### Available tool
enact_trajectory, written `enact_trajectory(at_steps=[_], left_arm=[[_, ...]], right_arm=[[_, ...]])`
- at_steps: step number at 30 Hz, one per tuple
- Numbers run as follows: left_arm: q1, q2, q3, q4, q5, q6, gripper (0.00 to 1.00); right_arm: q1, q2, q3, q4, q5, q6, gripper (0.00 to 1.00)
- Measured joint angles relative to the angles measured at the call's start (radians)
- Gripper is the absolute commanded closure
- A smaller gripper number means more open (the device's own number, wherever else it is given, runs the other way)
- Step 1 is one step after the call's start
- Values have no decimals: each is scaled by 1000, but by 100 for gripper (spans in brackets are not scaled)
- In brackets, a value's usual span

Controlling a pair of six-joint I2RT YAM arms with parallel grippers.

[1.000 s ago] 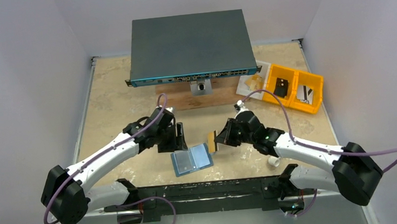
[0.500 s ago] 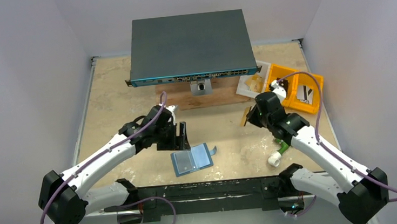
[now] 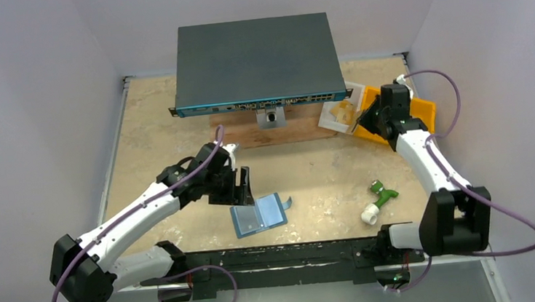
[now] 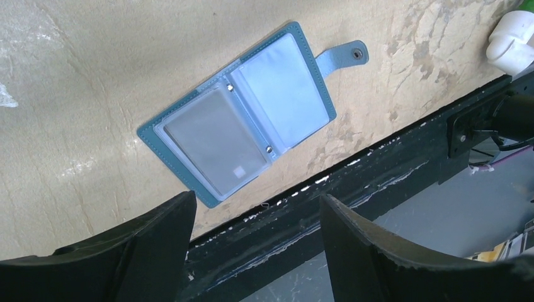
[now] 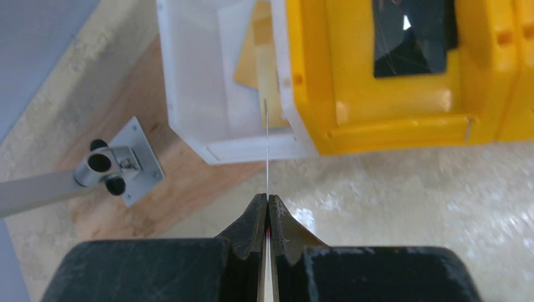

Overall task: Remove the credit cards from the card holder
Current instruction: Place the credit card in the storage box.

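The steel-blue card holder (image 3: 258, 215) lies open and flat near the table's front edge. In the left wrist view the card holder (image 4: 296, 44) shows a grey credit card (image 4: 214, 141) in its left clear sleeve. The right sleeve looks pale. My left gripper (image 3: 242, 186) hovers just behind the holder, open and with nothing in it (image 4: 257, 201). My right gripper (image 5: 267, 198) is at the back right, shut on a thin credit card (image 5: 267, 151) seen edge-on. That card's tip reaches over the corner of the white tray (image 5: 189, 75).
Yellowish cards (image 5: 252, 63) lie in the white tray, beside a yellow bin (image 3: 422, 112). A large dark grey box (image 3: 253, 61) stands at the back, with a metal bracket (image 3: 271, 116) on a wooden board (image 3: 248, 134). A green and white fitting (image 3: 377, 203) lies front right.
My right arm has swung from beside the holder to the back right, carrying the card to the white tray. My left gripper has opened wider and stayed in place.
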Motion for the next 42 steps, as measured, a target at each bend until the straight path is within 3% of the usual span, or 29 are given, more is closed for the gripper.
enact_trajectory(at_steps=[14, 23, 28, 35, 42], left_arm=[[0, -58, 0, -48, -2, 8, 28], [0, -102, 0, -65, -13, 7, 28], [0, -106, -4, -72, -32, 6, 28], [1, -109, -19, -84, -60, -6, 28], [6, -109, -27, -94, -103, -43, 28]], right_arm=[[-18, 383, 249, 172, -95, -4, 99], [-18, 530, 334, 196, -107, -18, 58], [-18, 536, 378, 148, -113, -46, 41], [-18, 430, 341, 111, -128, -64, 37], [18, 193, 133, 89, -114, -66, 38]])
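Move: The card stands edge-on in my shut right fingers. The white compartment of the storage box has its middle about 11 cm ahead of them, 3 cm to the left and 10 cm lower. Beside it on the right, the yellow compartment with the black item has its middle some 8 cm ahead and 8 cm right of that hand; the last yellow one is about 4 cm ahead, 17 cm right. From my left hand, the white compartment is roughly 27 cm ahead, 34 cm right. I carry the card forward about 12 cm with my right hand into the white compartment, keeping to its right-hand side by the yellow wall and sinking some 4 cm at the far end. There I open the fingers well apart to let go of the card, lift, and draw back about 8 cm. My empty, open left hand drifts 3 cm left beside the card holder. ##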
